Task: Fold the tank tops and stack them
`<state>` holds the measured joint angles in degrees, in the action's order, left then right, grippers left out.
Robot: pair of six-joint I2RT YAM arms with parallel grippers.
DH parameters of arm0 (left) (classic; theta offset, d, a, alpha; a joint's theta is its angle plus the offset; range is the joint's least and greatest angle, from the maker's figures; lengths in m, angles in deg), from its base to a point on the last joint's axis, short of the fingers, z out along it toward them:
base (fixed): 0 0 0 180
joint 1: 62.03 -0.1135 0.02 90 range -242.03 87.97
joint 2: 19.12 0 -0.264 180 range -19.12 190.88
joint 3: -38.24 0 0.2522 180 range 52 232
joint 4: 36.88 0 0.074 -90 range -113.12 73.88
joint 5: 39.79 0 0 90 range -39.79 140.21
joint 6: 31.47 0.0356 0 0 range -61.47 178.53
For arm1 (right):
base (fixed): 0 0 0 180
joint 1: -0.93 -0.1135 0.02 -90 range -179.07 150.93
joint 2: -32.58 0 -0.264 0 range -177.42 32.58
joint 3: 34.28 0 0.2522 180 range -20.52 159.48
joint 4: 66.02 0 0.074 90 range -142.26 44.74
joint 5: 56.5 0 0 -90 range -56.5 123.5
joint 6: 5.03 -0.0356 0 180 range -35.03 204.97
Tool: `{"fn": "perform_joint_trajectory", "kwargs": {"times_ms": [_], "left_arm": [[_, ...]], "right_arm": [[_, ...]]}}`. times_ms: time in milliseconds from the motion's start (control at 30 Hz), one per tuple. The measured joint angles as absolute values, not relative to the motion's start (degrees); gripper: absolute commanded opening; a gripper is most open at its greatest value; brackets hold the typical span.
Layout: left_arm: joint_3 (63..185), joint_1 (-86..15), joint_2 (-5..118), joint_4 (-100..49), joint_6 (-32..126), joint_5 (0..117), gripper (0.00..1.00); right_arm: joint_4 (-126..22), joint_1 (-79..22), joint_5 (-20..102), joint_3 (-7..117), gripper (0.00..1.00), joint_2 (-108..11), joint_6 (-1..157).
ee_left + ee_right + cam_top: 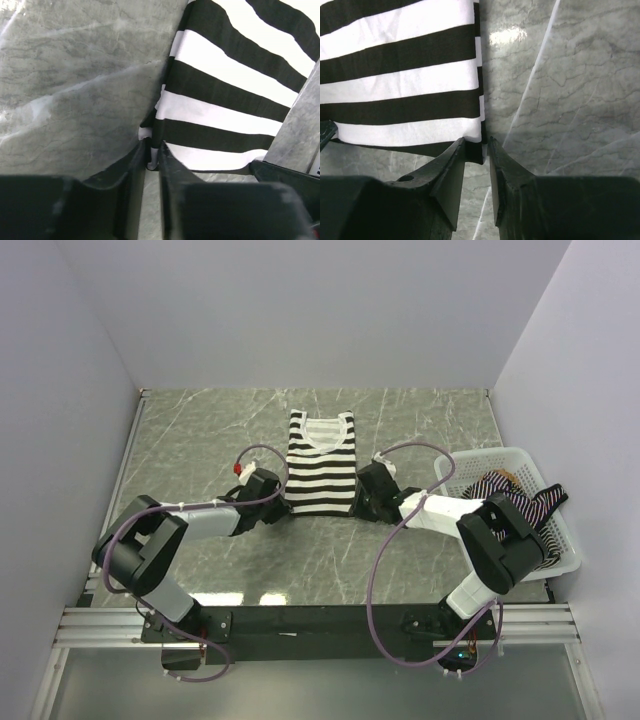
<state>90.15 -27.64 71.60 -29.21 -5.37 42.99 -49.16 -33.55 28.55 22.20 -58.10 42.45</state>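
Observation:
A black-and-white striped tank top [322, 465] lies flat on the marbled table, neckline at the far end and hem toward the arms. My left gripper [278, 502] sits at the hem's left corner. In the left wrist view its fingers [152, 145] are closed to a thin gap, with that corner [150, 132] pinched between the tips. My right gripper [362, 502] is at the hem's right corner. Its jaws [476, 142] straddle that corner [475, 150] with a gap still showing on one side. A thin-striped top [520, 505] lies in the basket, partly behind the right arm.
A white mesh basket [500, 455] stands at the right edge of the table, with fabric draped over its right rim. Grey walls close in the table on the left, back and right. Purple cables loop above both arms.

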Motion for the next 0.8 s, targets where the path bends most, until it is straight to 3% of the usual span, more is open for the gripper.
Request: {"fn": "perform_joint_trajectory", "kwargs": {"times_ms": [133, 233, 467, 800], "left_arm": [[90.1, -27.6, 71.8, -29.6, -5.2, 43.1, 0.01], [90.0, -27.4, 71.7, -29.9, -4.8, 43.1, 0.01], [86.4, -24.2, 67.6, -28.9, -4.5, 42.9, 0.01], [76.4, -13.0, 49.2, -17.2, -9.3, 42.2, 0.0]], "right_arm": [[-49.2, -33.7, 28.7, 21.8, 0.14, -58.1, 42.1], [-49.3, -33.8, 28.6, 21.5, 0.0, -58.1, 42.0], [-47.9, -36.7, 27.5, 18.4, 0.0, -53.9, 41.7], [-41.1, -51.6, 24.6, 7.1, 0.0, -36.5, 35.3]]}}
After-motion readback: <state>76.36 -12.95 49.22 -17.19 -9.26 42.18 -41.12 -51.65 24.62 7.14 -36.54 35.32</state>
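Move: The folded tank top's near-left corner is already between the left hand's parted fingertips, about 1 cm below the hand point, and its near-right corner is likewise between the right hand's, roughly 16 cm to the right of the left hand and level with it. The tank top's middle lies some 13 cm ahead and 8 cm inward of each hand, the neckline about 19 cm ahead and also 8 cm inward. The basket's middle is about 38 cm right of the right hand, level with it. In step, both hands first shut their fingers on the tank top's two near corners, pinching them almost in place, then pull straight back towards the robot's bases, speeding up to about 12 cm of travel and dragging the tank top nearly level, low over the table. The left hand turns some 10 degrees clockwise on the way, the right about as much counter-clockwise. ##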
